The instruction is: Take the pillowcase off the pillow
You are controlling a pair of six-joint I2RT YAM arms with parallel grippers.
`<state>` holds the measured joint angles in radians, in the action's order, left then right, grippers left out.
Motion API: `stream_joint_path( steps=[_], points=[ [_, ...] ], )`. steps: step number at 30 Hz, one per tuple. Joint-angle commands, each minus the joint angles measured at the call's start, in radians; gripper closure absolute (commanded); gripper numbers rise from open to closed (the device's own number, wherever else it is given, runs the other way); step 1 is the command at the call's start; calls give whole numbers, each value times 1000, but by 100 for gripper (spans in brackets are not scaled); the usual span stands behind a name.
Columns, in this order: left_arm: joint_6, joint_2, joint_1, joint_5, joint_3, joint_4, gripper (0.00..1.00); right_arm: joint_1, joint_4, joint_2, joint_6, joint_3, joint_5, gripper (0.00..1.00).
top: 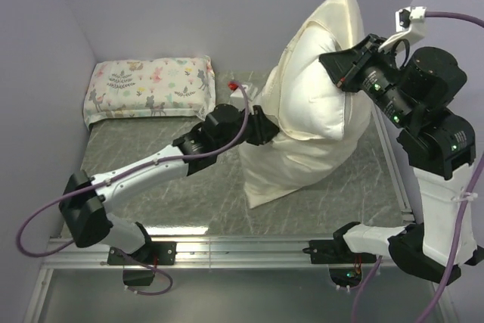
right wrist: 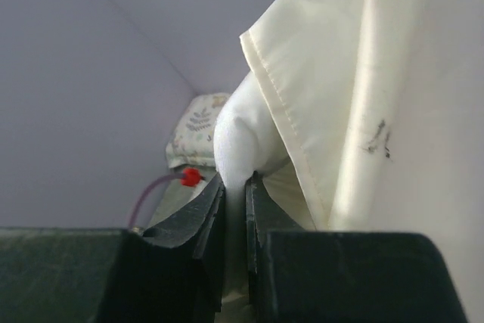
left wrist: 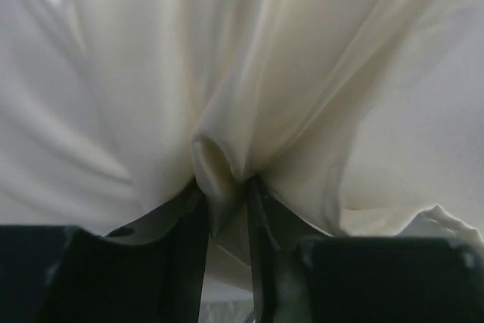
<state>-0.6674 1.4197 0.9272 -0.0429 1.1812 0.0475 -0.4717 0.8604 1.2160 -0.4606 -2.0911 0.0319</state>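
Note:
The cream pillowcase hangs as a plump, wrinkled sack from high at the back right down to the table. My right gripper is raised beside it. In the right wrist view that gripper is shut on a white corner of the pillow, which sticks out past the pillowcase's hemmed edge. My left gripper presses into the sack's left side, lower down. Seen from the left wrist, this gripper pinches a fold of the pillowcase between narrow jaws. Much of the pillow bulges out of the pillowcase's opening.
A smaller pillow with a floral and animal print lies at the back left against the wall and also shows as the printed pillow in the right wrist view. A red cable connector sits beside it. Lilac walls close three sides; a metal rail runs along the front.

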Motion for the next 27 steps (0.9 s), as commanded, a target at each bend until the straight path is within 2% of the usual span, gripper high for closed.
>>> stream_joint_path(
  steps=[1,5,7,8,9,12,16,18,20,23,27],
  points=[
    [20,81,4,215,55,64,67,-92,-395,5,-49,46,-83,100],
    [12,78,4,223,61,81,59,-154,-495,45,-53,253,-73,100],
    [3,44,2,119,64,-12,53,-166,-573,51,-70,330,-73,100],
    [-20,12,1,68,67,-78,45,-171,-601,48,-87,401,-72,100],
    [-38,-5,-1,-42,70,-181,43,-171,-648,45,-93,434,-73,100],
    [-118,-118,-8,-207,26,-358,34,-170,-714,50,-119,522,-92,100],
    [-194,-339,-8,-363,-90,-460,26,-171,-770,68,-145,589,-112,100],
    [-205,-462,-8,-383,-110,-501,25,-170,-785,77,-159,595,-116,100],
    [-198,-546,-8,-402,-97,-557,20,-173,-796,89,-168,598,-128,100],
    [-169,-596,-8,-399,-22,-598,12,-180,-801,105,-176,588,-128,100],
    [-95,-591,-8,-336,53,-531,5,-197,-799,117,-179,583,-118,100]
  ],
)
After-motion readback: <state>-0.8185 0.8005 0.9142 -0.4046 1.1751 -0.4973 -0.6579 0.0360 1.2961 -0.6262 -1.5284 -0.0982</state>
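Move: The right hand grips the end of the white pillow, whose middle hangs about 12 cm below it, 3 cm left and 2 cm back. The pillowcase's near rim lies at the left hand, its middle about 8 cm right and 2 cm nearer the base, some 3 cm higher; from the right hand it is 4 cm left, 12 cm back and 20 cm below. The patterned pillow lies 13 cm ahead and 35 cm left of the left hand, 22 cm below. Left hand releases the case, swinging some 20 cm left and up; right carries the pillow 15 cm left. ##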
